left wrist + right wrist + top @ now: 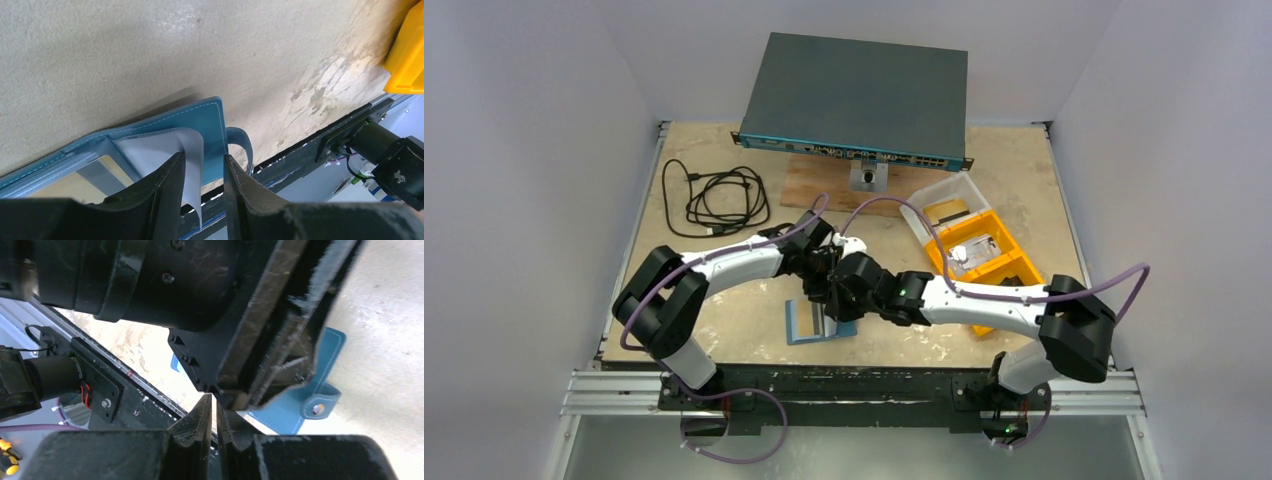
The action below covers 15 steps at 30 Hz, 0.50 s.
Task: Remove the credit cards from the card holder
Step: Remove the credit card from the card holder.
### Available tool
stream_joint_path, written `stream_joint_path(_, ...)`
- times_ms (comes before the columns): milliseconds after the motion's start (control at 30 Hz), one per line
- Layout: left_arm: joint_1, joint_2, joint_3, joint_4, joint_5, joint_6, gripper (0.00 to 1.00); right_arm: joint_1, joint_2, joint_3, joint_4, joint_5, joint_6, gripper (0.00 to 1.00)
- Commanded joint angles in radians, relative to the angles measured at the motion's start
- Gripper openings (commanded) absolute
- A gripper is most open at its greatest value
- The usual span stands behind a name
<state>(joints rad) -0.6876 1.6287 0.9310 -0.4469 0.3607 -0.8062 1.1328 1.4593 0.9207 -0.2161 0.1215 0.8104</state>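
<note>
The teal-blue card holder (809,328) lies open on the table near the front edge. A pale, glossy credit card (70,182) sits in one of its inner pockets. A pale flap (165,145) curls up off the card holder (212,117), and its edge lies loose between the parted fingers of my left gripper (204,156). The snap tab (243,142) hangs off the side. My right gripper (214,400) is shut just above the left gripper's fingers (260,340), beside the card holder (330,355). A thin pale sliver shows in its slit. Whether it pinches anything I cannot tell.
An orange bin (999,255) and a clear tub (944,195) stand at the right. A coiled black cable (719,200) lies at the back left. A dark flat box (859,100) rests on a wooden board (824,185) at the back. The black front rail (345,132) runs just past the card holder.
</note>
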Motion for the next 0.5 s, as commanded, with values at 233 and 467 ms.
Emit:
stream_joint_path(233,0.035,-0.042,0.037,-0.025,0.032,0.037,0.34,0.013,0.099,-0.028,0.100,-0.026,0.027,0.05)
stream_joint_path(467,0.093,-0.157,-0.003,-0.101,-0.017,0.071,0.35,-0.033,0.106,-0.113,0.145,-0.055,0.051,0.04)
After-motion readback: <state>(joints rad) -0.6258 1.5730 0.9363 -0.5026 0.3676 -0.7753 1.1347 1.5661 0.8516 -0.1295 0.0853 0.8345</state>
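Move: The card holder lies open, and the right hand goes for its white pocket, about 2 cm ahead, 2 cm to the left and some 9 cm below it. The tan card lies roughly 4 cm to the left of that pocket, level with it, and the snap strap about 6 cm to its right. From the left hand, close over the pocket, its middle is about 2 cm back, 1 cm to the left and 3 cm below. The right hand, fingers still practically shut, drops about 5 cm towards the near edge of the white pocket, swinging a centimetre left and back right on the way and ending about 1 cm nearer the base, its wrist barely turning; contact can't be made out. Meanwhile the left hand keeps its fingers about a third open and, after hanging almost still, draws off some 2.5 cm to its left, up and a little forward, its finger coming free of the pocket's raised edge and leaving room for the right. ##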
